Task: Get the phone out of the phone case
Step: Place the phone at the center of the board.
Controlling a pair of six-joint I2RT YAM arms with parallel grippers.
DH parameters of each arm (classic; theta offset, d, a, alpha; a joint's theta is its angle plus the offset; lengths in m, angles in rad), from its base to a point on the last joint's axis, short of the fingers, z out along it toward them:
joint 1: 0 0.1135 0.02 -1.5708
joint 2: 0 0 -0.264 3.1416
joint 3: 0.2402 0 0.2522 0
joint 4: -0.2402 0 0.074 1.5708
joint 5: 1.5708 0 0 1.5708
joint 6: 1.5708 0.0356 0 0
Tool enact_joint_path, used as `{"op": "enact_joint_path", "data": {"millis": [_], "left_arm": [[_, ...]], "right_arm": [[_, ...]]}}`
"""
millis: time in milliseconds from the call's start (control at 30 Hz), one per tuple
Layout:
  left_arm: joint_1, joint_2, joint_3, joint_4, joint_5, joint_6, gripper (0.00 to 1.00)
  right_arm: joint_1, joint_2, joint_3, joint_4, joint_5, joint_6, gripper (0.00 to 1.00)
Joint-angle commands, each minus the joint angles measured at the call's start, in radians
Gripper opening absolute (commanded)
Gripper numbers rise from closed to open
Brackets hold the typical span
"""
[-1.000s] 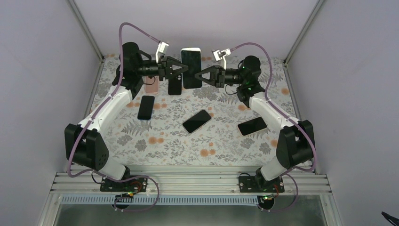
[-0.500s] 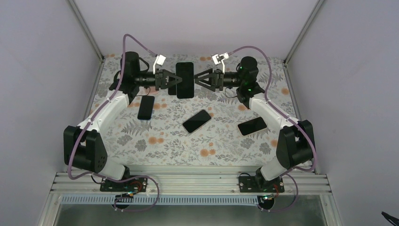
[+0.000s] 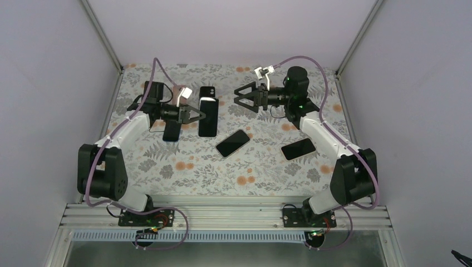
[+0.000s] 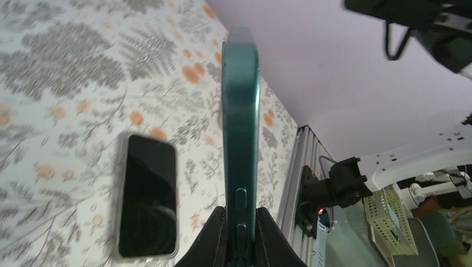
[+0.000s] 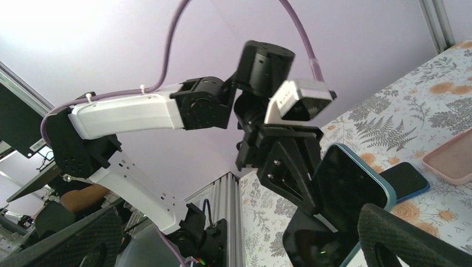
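Observation:
My left gripper (image 3: 200,115) is shut on the long edge of the phone (image 3: 208,118), which sits in its teal phone case (image 4: 240,128) and hangs above the floral table. In the left wrist view the fingers (image 4: 214,236) pinch the case just by its side buttons. The right wrist view shows the phone's black screen (image 5: 345,186) framed by the teal rim. My right gripper (image 3: 238,98) is open and empty, a short way to the right of the phone and not touching it.
Several other phones lie on the table: one in a clear case (image 3: 232,143), one at the right (image 3: 298,149), one under the left arm (image 3: 172,131), one at the back (image 3: 207,92). A pink case (image 5: 452,158) lies behind the left arm.
My right gripper has let go of the phone and opened wide. My left arm has carried the cased phone down and toward the near left.

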Motion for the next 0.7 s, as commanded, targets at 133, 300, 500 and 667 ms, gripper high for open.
{"op": "enact_joint_path", "data": {"millis": [133, 300, 500, 667], "left_arm": [[0.084, 0.144, -0.066, -0.068, -0.032, 0.093, 0.02], [0.113, 0.247, -0.063, -0.04, -0.101, 0.06, 0.02], [0.131, 0.359, -0.017, -0.043, -0.13, 0.043, 0.02], [0.131, 0.402, -0.002, -0.023, -0.153, 0.029, 0.02]], "right_arm": [[0.0, -0.039, 0.013, -0.072, 0.022, -0.085, 0.99], [0.0, -0.06, -0.016, -0.058, 0.024, -0.082, 0.99], [0.0, -0.053, -0.016, -0.038, 0.017, -0.06, 0.99], [0.0, -0.036, -0.016, -0.015, 0.009, -0.038, 0.99]]}}
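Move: The left hand grips the phone by its left edge; its open spot on the cloth lies about 22 cm below, some 3 cm ahead and 2 cm left. At that level, the blue phone is about 9 cm ahead and 14 cm left, the slanted phone 17 cm right and level, the black case 24 cm ahead and 2 cm right. From the right hand, the spot lies roughly 4 cm ahead, 21 cm left and 34 cm down. Left hand lowers the gripped phone about 17 cm, drifting 5 cm left, tipping its far end down some 25 degrees. ##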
